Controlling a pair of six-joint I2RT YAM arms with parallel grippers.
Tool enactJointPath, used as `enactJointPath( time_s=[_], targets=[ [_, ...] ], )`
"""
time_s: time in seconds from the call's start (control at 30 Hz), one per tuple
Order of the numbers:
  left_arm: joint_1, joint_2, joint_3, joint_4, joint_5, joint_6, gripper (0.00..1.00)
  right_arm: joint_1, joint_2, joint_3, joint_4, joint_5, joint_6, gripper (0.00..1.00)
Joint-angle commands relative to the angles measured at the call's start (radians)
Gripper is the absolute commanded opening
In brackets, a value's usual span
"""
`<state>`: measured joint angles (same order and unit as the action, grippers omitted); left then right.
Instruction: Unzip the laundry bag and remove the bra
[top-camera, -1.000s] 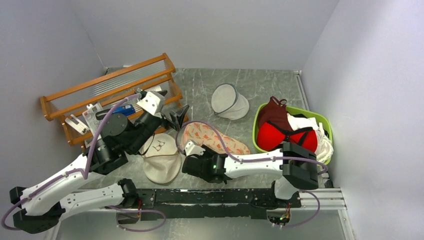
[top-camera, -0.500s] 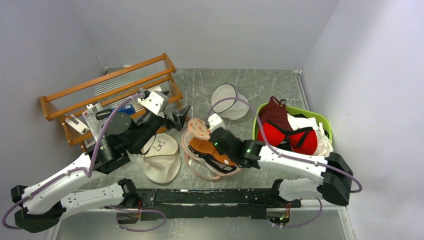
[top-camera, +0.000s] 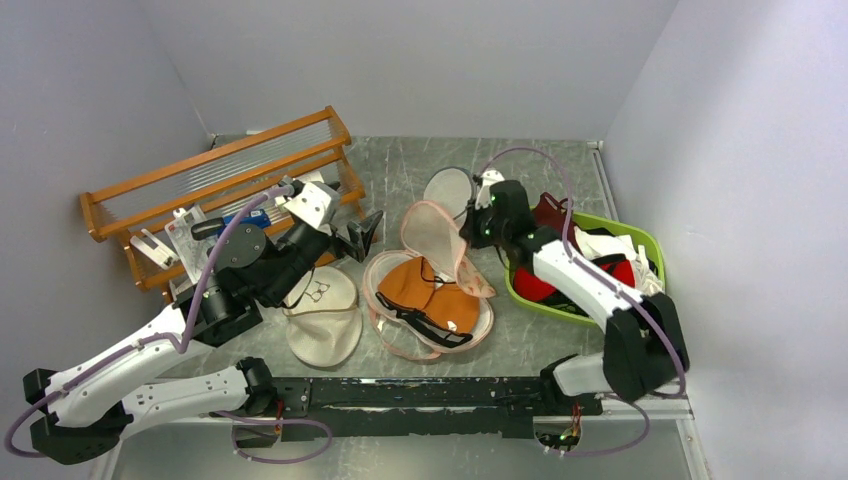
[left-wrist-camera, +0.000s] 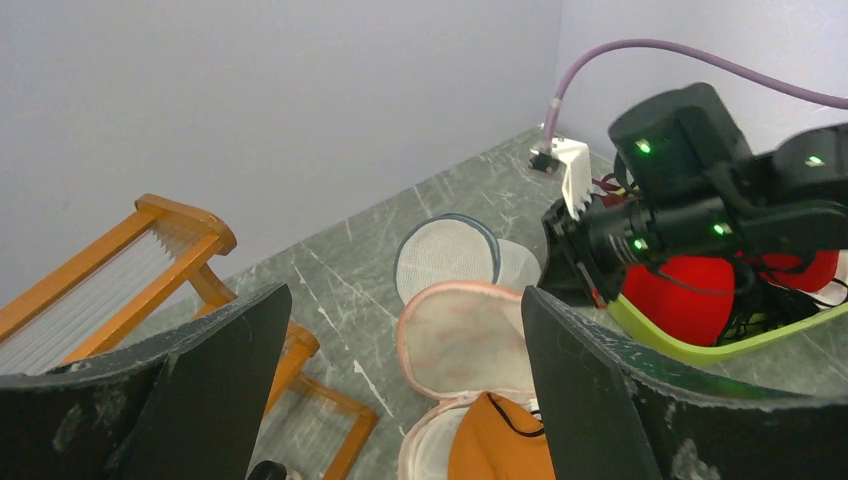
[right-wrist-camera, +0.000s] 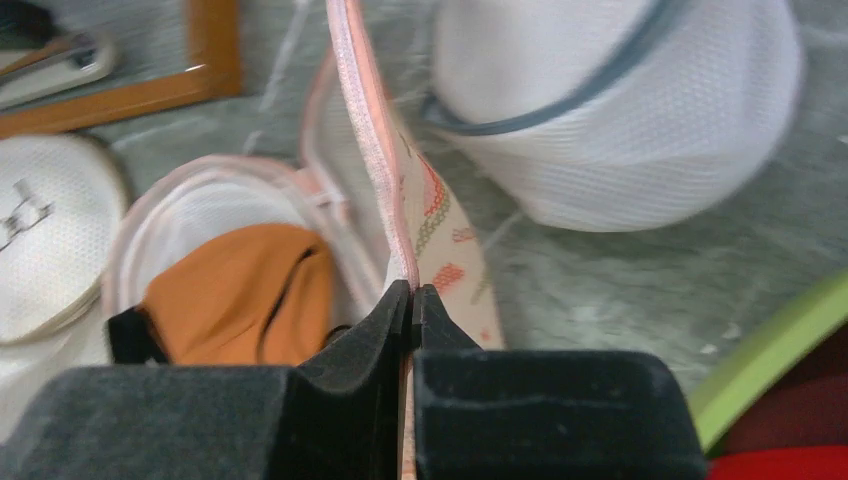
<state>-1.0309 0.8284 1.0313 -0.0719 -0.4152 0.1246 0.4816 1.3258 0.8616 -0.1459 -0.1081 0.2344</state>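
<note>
The laundry bag (top-camera: 385, 330) lies unzipped mid-table, its pink-rimmed lid (top-camera: 432, 232) lifted upright toward the back. Inside the lower half rests the orange bra (top-camera: 425, 292) with black trim. My right gripper (top-camera: 470, 232) is shut on the lid's zipper rim (right-wrist-camera: 365, 130), the pink edge pinched between the pads (right-wrist-camera: 440, 330), and the bra (right-wrist-camera: 240, 290) shows to its left. My left gripper (top-camera: 362, 232) hovers open left of the bag, nothing between its fingers (left-wrist-camera: 600, 400). From there, the lid (left-wrist-camera: 465, 335) and bra (left-wrist-camera: 500, 440) sit ahead.
A wooden rack (top-camera: 220, 180) stands at the back left. The cream mesh bag (top-camera: 322, 315) lies left of the laundry bag. The round white mesh pouch (top-camera: 448, 188) sits just behind the lid. A green basket (top-camera: 560, 308) with red garments (top-camera: 620, 272) stands at the right.
My right gripper has shut and swept from the front to the back right, drawing the bag's lid open and upright. The orange bra now shows. The left arm has barely moved.
</note>
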Motion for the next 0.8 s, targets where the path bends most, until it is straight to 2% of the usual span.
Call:
enactJointPath(
  time_s=[0.0,0.07,0.13,0.2,0.27,0.33,0.4,0.47,0.53,0.6,0.67,0.77],
  targets=[
    [-0.003,0.001,0.012,0.016,-0.002,0.011,0.97,-0.101,0.1,0.122,-0.092,0.016,-0.018,0.0],
    [-0.003,0.004,0.013,0.014,0.002,0.012,0.96,-0.096,0.121,0.193,-0.146,0.214,-0.046,0.0],
    [-0.004,0.007,0.015,0.012,0.001,0.013,0.96,-0.089,0.121,0.222,-0.181,0.382,-0.075,0.08],
    [-0.003,0.009,0.015,0.012,-0.003,0.016,0.96,-0.073,0.117,0.252,-0.232,0.509,-0.079,0.26],
    [-0.003,0.01,0.017,0.007,-0.006,0.016,0.96,-0.037,0.104,0.261,-0.268,0.588,-0.083,0.5],
    [-0.004,0.01,0.019,0.005,-0.005,0.017,0.96,0.002,0.091,0.263,-0.289,0.65,-0.083,0.61],
    [-0.003,0.008,0.018,0.006,-0.006,0.017,0.96,0.061,0.084,0.27,-0.32,0.698,-0.077,0.66],
    [-0.004,0.008,0.018,0.007,-0.004,0.016,0.96,0.108,0.074,0.292,-0.361,0.69,-0.062,0.68],
    [-0.003,0.009,0.02,0.004,-0.002,0.016,0.96,0.173,0.049,0.285,-0.351,0.609,-0.079,0.72],
    [-0.003,0.009,0.021,0.003,0.0,0.015,0.96,0.217,0.021,0.256,-0.317,0.494,-0.068,0.76],
    [-0.003,0.007,0.021,0.004,0.001,0.014,0.96,0.223,-0.003,0.186,-0.241,0.3,-0.022,0.81],
    [-0.003,0.002,0.017,0.009,-0.001,0.015,0.96,0.224,-0.018,0.074,-0.105,0.145,0.042,0.88]
  ],
)
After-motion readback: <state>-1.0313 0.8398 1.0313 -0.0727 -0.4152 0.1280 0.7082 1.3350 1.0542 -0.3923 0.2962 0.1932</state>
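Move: The right gripper holds the pink-edged lid of the laundry bag. The bare table where this edge is to lie is about 6 cm to its right, 2 cm ahead and 13 cm below. The orange bra is roughly 13 cm back and 9 cm left; the white mesh bag is some 9 cm ahead and 3 cm left; the green basket is about 25 cm right and 4 cm back. From the left gripper the bare patch is about 11 cm ahead, 32 cm right and 40 cm below. Swing the right gripper about 10 cm right and forward, towards the basket, pulling the pinched lid edge over, and yaw it some 20 degrees clockwise. Open the fingers on the way out to let go of the edge, then reverse about 11 cm left and back towards the bra, rising a little, unwinding the yaw and spreading the fingers wide. ##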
